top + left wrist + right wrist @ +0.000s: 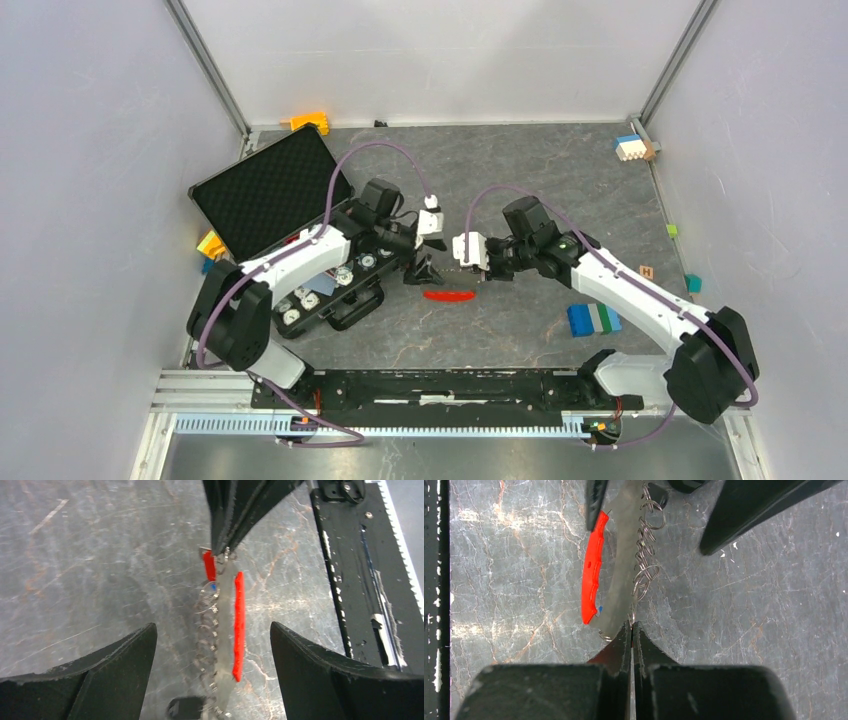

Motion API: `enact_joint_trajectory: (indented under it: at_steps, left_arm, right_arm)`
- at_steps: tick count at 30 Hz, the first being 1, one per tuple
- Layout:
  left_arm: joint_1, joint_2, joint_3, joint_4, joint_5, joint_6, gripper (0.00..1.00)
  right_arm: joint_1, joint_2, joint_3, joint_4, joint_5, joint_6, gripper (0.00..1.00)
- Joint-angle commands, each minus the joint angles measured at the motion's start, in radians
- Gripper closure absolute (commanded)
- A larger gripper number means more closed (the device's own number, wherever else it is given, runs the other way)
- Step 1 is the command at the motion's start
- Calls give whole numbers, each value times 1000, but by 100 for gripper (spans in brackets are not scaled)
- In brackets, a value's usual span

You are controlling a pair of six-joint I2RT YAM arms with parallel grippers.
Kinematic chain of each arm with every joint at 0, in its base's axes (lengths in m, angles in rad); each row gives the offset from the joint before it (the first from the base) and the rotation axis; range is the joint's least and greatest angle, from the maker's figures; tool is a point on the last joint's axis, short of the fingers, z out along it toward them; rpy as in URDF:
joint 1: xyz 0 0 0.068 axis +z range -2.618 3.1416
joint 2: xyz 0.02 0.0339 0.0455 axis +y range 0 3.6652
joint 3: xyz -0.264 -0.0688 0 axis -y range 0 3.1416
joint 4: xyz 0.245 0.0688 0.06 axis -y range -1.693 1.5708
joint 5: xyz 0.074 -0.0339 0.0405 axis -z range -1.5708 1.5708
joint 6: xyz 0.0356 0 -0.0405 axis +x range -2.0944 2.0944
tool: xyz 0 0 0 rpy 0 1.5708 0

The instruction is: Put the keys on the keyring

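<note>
The keyring's chain (644,555) lies stretched between both grippers, with its long red clip (591,575) alongside; the clip also shows in the top view (448,295). My right gripper (631,625) is shut at the chain's ring end, and a thin red sliver shows between its fingers. In the left wrist view the red key's head (209,565) sticks out just below that shut tip. A speck of the blue key (213,586) shows beside the ring. My left gripper (212,627) is open wide, straddling the chain (210,640) and clip (239,625) without touching them.
An open black case (268,190) and a tool tray (330,290) sit at the left. A blue-green-white block (593,318) lies at the right. Small blocks lie at the far edges (310,122) (632,148). A black rail (440,390) runs along the front.
</note>
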Motion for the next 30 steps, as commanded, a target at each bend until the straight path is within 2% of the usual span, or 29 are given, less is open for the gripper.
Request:
enact_joint_trajectory:
  at_steps: [1,7,10,15,21,22,24,25,26,27,28,30]
  left_arm:
    - [-33,52,31,-38,47,72,10]
    - [-71,117,41,8,45,33,14]
    - [-95,150,56,8,44,20,24]
    - [-100,184,79,6,69,-3,48]
    - [-100,217,149,-152,87,86,93]
    - [-100,218,159,-176,79,101,98]
    - [-100,217,177,-246,77,158,98]
    - [-100,214,183,-278,76,191,98]
    - [-98,207,187,-315,77,233,98]
    - [-97,197,185,-342,77,272,98]
    - [-96,184,178,-374,76,324,98]
    - [-92,155,159,-426,75,421,98]
  right_arm:
    - [4,-61,-19,75,-31,35,100]
    - [4,-93,-38,101,-33,56,100]
    - [5,-98,-45,109,-33,64,100]
    - [5,-104,-65,129,-30,74,100]
    - [5,-113,-81,140,-30,87,100]
    - [5,-117,-83,143,-32,91,100]
    - [5,-125,-87,147,-36,102,100]
    - [5,-128,-86,144,-39,106,97]
    - [4,-129,-86,138,-44,108,89]
    - [4,-131,-84,128,-48,108,68]
    - [4,-135,-85,116,-54,104,54]
    - [5,-153,-102,108,-55,101,41]
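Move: From the open left gripper, the spot to grip on the keyring's row of wire rings lies about 3 cm right, 2 cm back and 5 cm below. The red handle beside the row is some 5 cm back, 2 cm right and 7 cm below. The red key is roughly 8 cm right, 1 cm back and 7 cm below. The closed right gripper holds one end of the row; the grip spot is about 4 cm to its left, level front to back and 1 cm lower. Bring the left gripper down about 5 cm, easing it some 3 cm to the right and 2 to 3 cm back onto the wire rings beside the right fingertips, and shut it to pinch them. Keep the right gripper closed meanwhile, easing back about 1 cm; once the left has hold, open the right to about half and let its end of the keyring go. ##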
